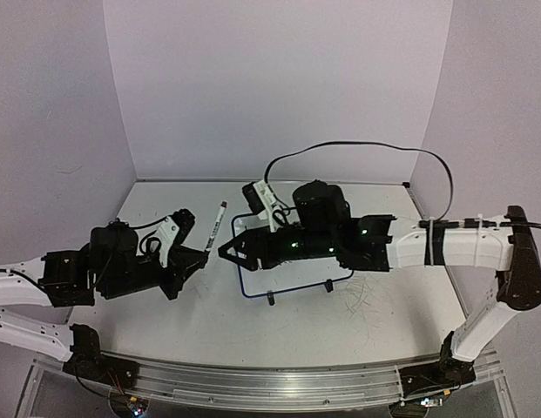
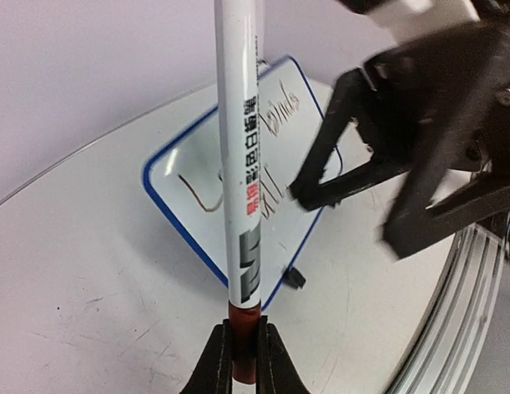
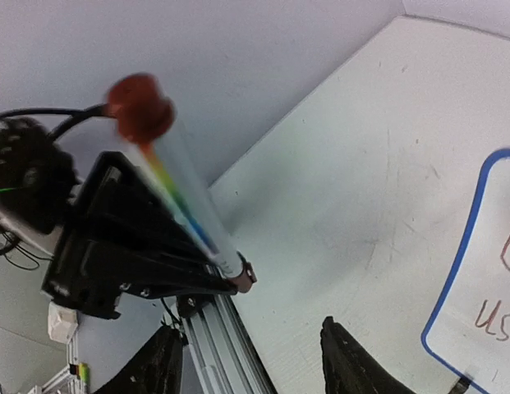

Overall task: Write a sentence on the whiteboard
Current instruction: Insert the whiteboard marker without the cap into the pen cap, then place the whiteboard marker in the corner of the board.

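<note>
The whiteboard with its blue rim lies mid-table, largely under my right arm. In the left wrist view the whiteboard carries the sentence in thin handwriting. The right wrist view catches only a whiteboard corner with the word "us". My left gripper is shut on the red lower end of a white marker. The marker points up and away, a red cap on its far end. My right gripper is open and empty beside the marker.
The scuffed white table is walled at the back and sides. An aluminium rail runs along the near edge. A black cable arches above the right arm. Two small black feet stick out from the board's near rim.
</note>
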Controlling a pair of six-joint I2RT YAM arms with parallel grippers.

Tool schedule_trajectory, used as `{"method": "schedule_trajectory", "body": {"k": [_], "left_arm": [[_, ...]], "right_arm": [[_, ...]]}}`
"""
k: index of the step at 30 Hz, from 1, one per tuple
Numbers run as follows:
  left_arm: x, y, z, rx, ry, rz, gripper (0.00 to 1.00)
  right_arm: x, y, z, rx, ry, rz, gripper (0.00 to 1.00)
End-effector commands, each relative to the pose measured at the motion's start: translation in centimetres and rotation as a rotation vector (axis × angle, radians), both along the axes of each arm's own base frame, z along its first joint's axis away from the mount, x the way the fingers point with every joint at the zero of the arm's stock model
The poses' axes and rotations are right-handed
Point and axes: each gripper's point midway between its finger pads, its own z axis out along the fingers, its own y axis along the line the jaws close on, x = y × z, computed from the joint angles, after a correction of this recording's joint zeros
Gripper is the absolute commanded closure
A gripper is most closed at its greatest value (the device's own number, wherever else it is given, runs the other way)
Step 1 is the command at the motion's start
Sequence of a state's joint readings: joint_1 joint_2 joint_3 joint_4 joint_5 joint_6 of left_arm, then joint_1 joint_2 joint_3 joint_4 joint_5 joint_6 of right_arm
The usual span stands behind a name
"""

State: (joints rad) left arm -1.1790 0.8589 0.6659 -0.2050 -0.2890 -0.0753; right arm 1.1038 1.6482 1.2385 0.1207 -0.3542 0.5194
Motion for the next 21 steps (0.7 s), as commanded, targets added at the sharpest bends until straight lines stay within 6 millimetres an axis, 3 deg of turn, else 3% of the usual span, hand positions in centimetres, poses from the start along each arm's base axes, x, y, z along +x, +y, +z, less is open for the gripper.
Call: {"method": "schedule_trajectory", "body": {"k": [1,3,4,7,9,11,15,17,19,21], "left_arm": [[1.8,2.0,3.6,-0.249,0.024,0.188,1.00],[2.4,2.8,3.0,-0.245,0.058,0.265,1.00],[2.7,3.0,2.6,-0.239,0.070,0.294,1.00],[4.7,5.5,-0.3,-0.199,0.158,0.532,1.00],[5.8,6.8,-2.6,-0.151,0.222,0.620,1.00],[7.4,9.1,-6.9,-0.125,0.381,0.720,1.00],[8.2,11.3,-11.4,-0.055,0.459,0.835,1.00],[8.3,11.4,-12.3,-0.036,0.476,0.851,1.00],[8.3,10.8,-15.3,0.060,0.540,0.861,1.00],[8.3,10.5,-16.9,0.101,0.577,0.870,1.00]], "right_arm": [[1.4,-3.6,6.3,0.098,-0.141,-0.086,0.30],[3.2,-7.1,8.3,0.111,-0.207,-0.210,0.21],[3.4,-8.2,8.4,0.102,-0.230,-0.240,0.17],[4.4,-14.4,11.8,0.103,-0.371,-0.450,0.09],[4.4,-16.8,12.8,0.099,-0.416,-0.521,0.08],[4.1,-19.9,13.8,0.096,-0.466,-0.599,0.08],[3.8,-22.6,14.1,0.078,-0.505,-0.662,0.07],[3.8,-23.2,14.2,0.071,-0.511,-0.680,0.07],[3.7,-24.2,13.7,0.038,-0.517,-0.704,0.07],[3.7,-24.6,13.7,0.030,-0.523,-0.713,0.06]]}}
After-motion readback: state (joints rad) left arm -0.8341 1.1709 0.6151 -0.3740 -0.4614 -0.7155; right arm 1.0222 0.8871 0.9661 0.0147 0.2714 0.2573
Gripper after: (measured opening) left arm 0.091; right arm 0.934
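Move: The left fingers still hold the marker's lower end, its middle some 5 cm above them and about 1 cm ahead and 1 cm right. Bare table lies roughly 10 cm ahead, 11 cm left and 22 cm below them; the whiteboard is about 19 cm ahead, 20 cm right and 22 cm below. From the right hand, the marker is about 4 cm left and 3 cm up, level fore-and-aft; the whiteboard is roughly 19 cm ahead, 16 cm right and 25 cm below. Rightward and up, the right hand draws quickly away from the marker by some 27 cm, its half-open fingers spreading wide while it swings clockwise. The left hand keeps its grip on the marker's lower end, lifts slightly, then sweeps left, forward and down towards the bare table, turning counter-clockwise about 50 degrees and tipping its fingers downward. ##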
